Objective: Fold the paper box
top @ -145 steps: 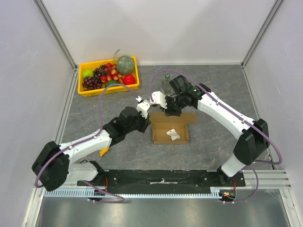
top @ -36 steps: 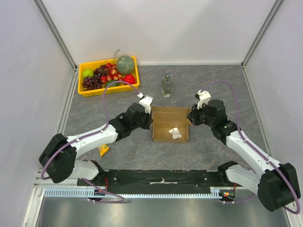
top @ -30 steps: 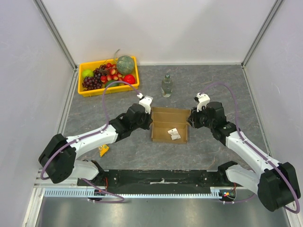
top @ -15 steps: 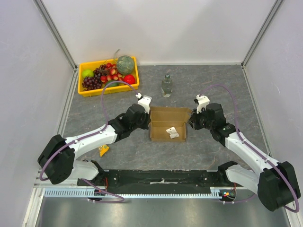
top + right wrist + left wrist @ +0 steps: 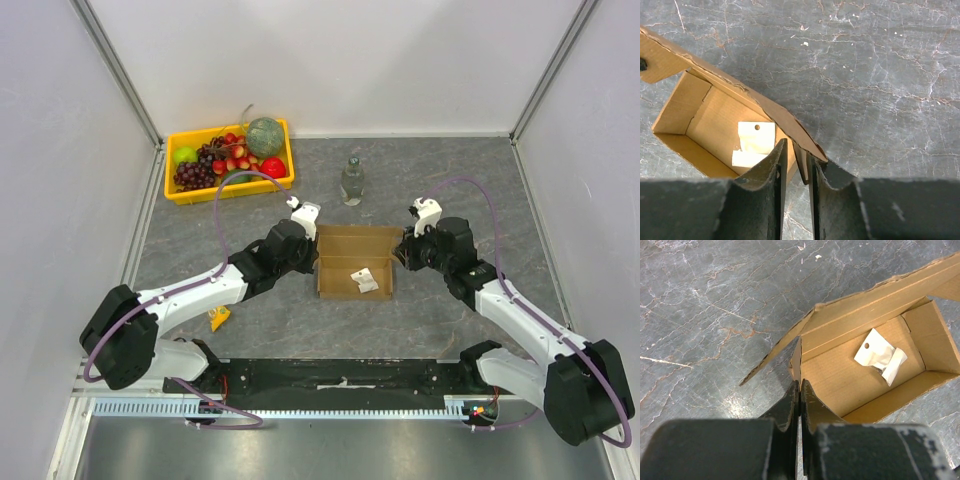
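The paper box [image 5: 356, 238] is an open brown cardboard box on the grey table, with its flaps spread outward. A white paper slip [image 5: 364, 280] lies on its floor. My left gripper [image 5: 314, 262] is shut on the box's left end wall. In the left wrist view the wall's edge [image 5: 796, 357] runs down into the shut left gripper [image 5: 799, 383]. My right gripper [image 5: 401, 255] straddles the right end wall. In the right wrist view one finger [image 5: 776, 165] is inside the box [image 5: 677, 105] and the other is outside. A cardboard flap [image 5: 801, 165] stands in the narrow gap, and the right gripper [image 5: 797, 150] is slightly open.
A yellow tray [image 5: 232, 189] of fruit stands at the back left. A clear bottle [image 5: 351, 181] stands just behind the box. A small yellow scrap [image 5: 218, 319] lies near the left arm. White walls close in both sides.
The right gripper has come in from the right and slid over the box's right wall. The box has shifted slightly left and away. The left gripper has closed on the left wall.
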`<state>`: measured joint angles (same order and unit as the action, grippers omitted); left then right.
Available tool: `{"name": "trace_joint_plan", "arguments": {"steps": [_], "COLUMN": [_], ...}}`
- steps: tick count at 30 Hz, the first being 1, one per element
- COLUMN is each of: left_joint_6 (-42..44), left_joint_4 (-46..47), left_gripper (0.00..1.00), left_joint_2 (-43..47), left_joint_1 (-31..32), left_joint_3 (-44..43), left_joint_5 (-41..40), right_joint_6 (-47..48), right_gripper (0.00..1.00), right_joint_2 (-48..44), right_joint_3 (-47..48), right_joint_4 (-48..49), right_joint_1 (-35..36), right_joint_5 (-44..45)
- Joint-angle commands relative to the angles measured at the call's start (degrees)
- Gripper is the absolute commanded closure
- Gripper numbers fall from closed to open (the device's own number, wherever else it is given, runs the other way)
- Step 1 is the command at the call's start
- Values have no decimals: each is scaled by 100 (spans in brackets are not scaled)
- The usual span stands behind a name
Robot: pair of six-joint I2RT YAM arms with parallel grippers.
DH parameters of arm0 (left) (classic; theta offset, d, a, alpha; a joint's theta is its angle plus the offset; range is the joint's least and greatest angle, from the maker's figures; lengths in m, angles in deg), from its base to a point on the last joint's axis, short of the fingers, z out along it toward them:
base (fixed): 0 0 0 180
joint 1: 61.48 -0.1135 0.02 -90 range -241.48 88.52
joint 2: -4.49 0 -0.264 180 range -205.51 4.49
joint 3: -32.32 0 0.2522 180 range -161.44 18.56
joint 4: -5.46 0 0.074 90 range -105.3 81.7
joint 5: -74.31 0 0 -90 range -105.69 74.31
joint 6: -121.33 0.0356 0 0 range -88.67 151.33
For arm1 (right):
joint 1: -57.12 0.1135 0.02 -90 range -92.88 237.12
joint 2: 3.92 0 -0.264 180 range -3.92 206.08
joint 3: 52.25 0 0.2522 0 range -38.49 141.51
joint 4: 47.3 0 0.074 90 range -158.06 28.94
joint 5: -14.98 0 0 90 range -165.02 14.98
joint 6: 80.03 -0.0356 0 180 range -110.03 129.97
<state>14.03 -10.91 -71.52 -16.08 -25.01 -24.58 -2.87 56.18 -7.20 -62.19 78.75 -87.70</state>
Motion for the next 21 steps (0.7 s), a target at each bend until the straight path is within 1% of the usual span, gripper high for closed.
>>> {"name": "trace_joint_plan", "arguments": {"steps": [1, 5, 10, 13, 17, 21], "left_joint_6": [-63, -54, -54, -124, -239, -291], "left_joint_4": [200, 208, 209, 209, 217, 243], "left_gripper": [98, 98, 98, 93, 92, 93], "left_joint_2": [33, 25, -19, -63, -168, -327], "left_joint_1": [12, 12, 12, 12, 21, 30], "left_joint_3": [-231, -239, -327, -406, -529, -661], "left_joint_5": [-34, -52, 36, 89, 45, -78], "right_joint_6": [89, 71, 1, -130, -333, -614], "right_gripper": [72, 75, 88, 91, 93, 94], "right_joint_2": [116, 160, 187, 134, 108, 195], "right_joint_3": [35, 26, 62, 35, 26, 140], "right_joint_4": [350, 420, 534, 631, 798, 921], "right_joint_1": [26, 17, 52, 140, 324, 544], "right_joint_5": [-85, -76, -181, -103, 327, 872]}}
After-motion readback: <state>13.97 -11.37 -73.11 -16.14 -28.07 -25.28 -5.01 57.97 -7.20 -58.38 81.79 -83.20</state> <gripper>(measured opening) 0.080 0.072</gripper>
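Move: Right at the right hand's fingers, and already between them, is the paper box's right side wall; its middle sits about 1 cm left, 2 back and 3 below. The raised lid's middle is some 8 cm to that hand's left and 3 ahead, at about its height, the white card 8 left, 4 back and 6 below. The left hand already has the left side wall, its middle roughly 2 cm back and 3 below; the white card lies 10 right, 3 back and 6 below. Closing its part-open fingers almost shut, the right hand pinches the box's right side wall under the lid, dipping slightly, then easing about 1 cm left and 1 cm forward, in towards the box. The left hand stays still on the left wall at first, then goes about 1 cm up and 1 cm forward with a little to the right, its fingers slackening a touch around the wall. ##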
